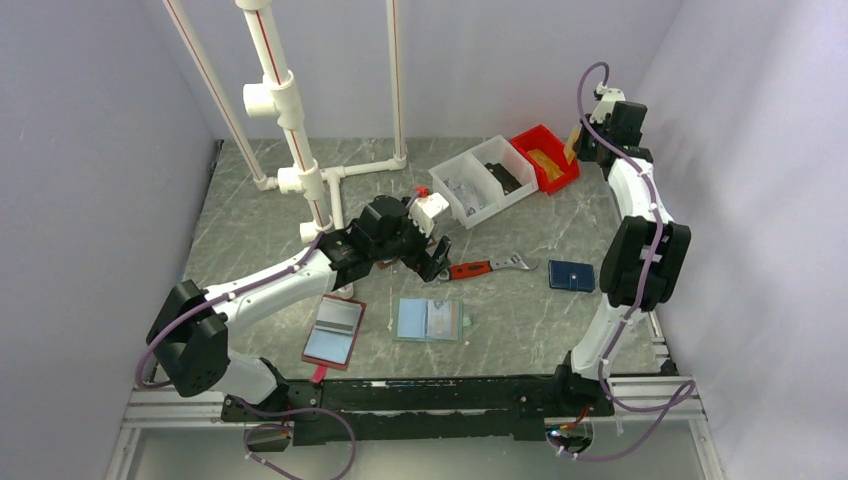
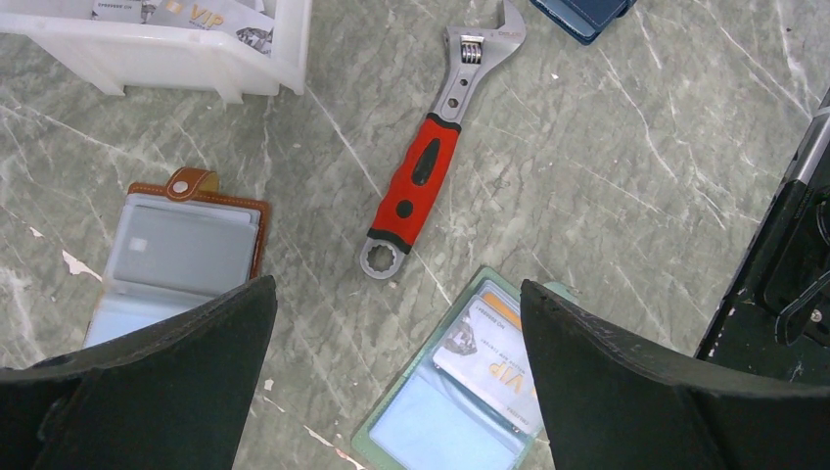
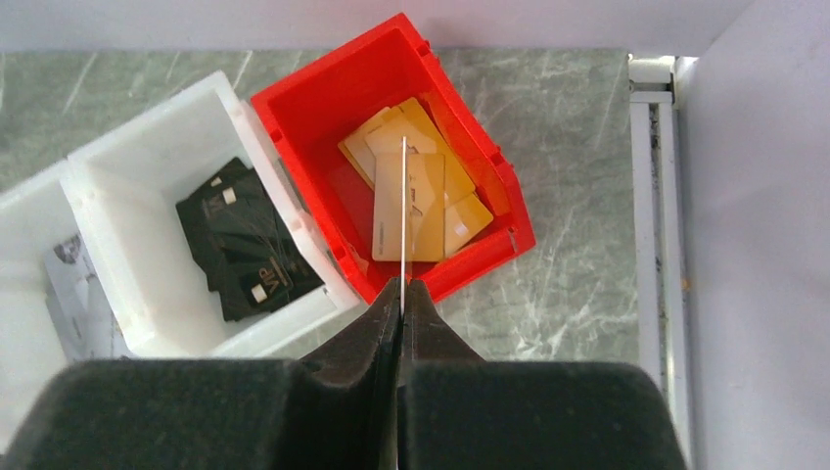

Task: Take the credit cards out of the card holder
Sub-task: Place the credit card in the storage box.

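Note:
The card holder (image 1: pixel 428 320) lies open on the table, mint-edged with blue-grey panels. In the left wrist view the card holder (image 2: pixel 445 406) holds a white VIP credit card (image 2: pixel 494 354) with an orange one tucked behind it. My left gripper (image 2: pixel 396 286) hangs open above the table just beyond the holder, touching nothing; the top view shows this gripper (image 1: pixel 432 258) too. My right gripper (image 3: pixel 402 284) is shut on a thin card (image 3: pixel 402 211) seen edge-on, held over the red bin (image 3: pixel 323 108). From above, the right gripper (image 1: pixel 574 148) sits at the back right.
The red bin (image 1: pixel 545 157) holds gold cards. A white two-part bin (image 1: pixel 485 180) holds black and pale cards. A red-handled wrench (image 1: pixel 490 267), a dark blue wallet (image 1: pixel 571 275) and a second open folder with a red-brown edge (image 1: pixel 335 330) lie around the holder. White pipework (image 1: pixel 290 120) stands behind.

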`<state>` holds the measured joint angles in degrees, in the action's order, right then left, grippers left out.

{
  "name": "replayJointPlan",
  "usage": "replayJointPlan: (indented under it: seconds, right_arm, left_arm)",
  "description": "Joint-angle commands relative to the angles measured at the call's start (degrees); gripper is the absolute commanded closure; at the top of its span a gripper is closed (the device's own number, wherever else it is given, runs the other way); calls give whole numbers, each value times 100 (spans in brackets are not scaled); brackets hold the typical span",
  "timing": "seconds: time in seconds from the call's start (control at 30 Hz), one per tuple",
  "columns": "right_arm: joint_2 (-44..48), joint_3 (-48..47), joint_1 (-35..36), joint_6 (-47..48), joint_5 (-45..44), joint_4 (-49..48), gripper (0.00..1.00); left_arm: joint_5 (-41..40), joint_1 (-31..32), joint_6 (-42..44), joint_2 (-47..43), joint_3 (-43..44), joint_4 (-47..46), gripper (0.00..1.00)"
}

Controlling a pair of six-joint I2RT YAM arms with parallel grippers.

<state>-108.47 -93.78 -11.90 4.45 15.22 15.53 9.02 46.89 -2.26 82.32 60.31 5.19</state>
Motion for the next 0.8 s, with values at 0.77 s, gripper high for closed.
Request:
replayJointPlan:
  seconds: [0.77]
  right_arm:
    - [-1811,-1590,399,-2749,-205,-684,99]
  left_arm:
    - [-105,-73,358,-309,-85,-132,1]
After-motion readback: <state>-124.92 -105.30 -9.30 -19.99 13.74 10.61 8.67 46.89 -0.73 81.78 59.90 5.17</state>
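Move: The red storage box that the held yellow card is bound for is centred roughly 12 cm ahead of the right hand, about 3 cm to its left and some 16 cm below. The white divided box sits about 16 cm to the left of the red one and 6 cm nearer the arms; the navy card holder lies about 19 cm straight behind the right hand. From the idle left hand the red box is roughly 38 cm ahead and 30 cm right. The right hand, its shut fingers still pinching the yellow card by its edge, reaches about 7 cm forward and sinks some 5 cm, drifting almost 3 cm left to bring the card in over the red box. Along the way the wrist rolls its left side up by about 20 degrees and swings slightly clockwise, and the fingers keep their hold throughout. ##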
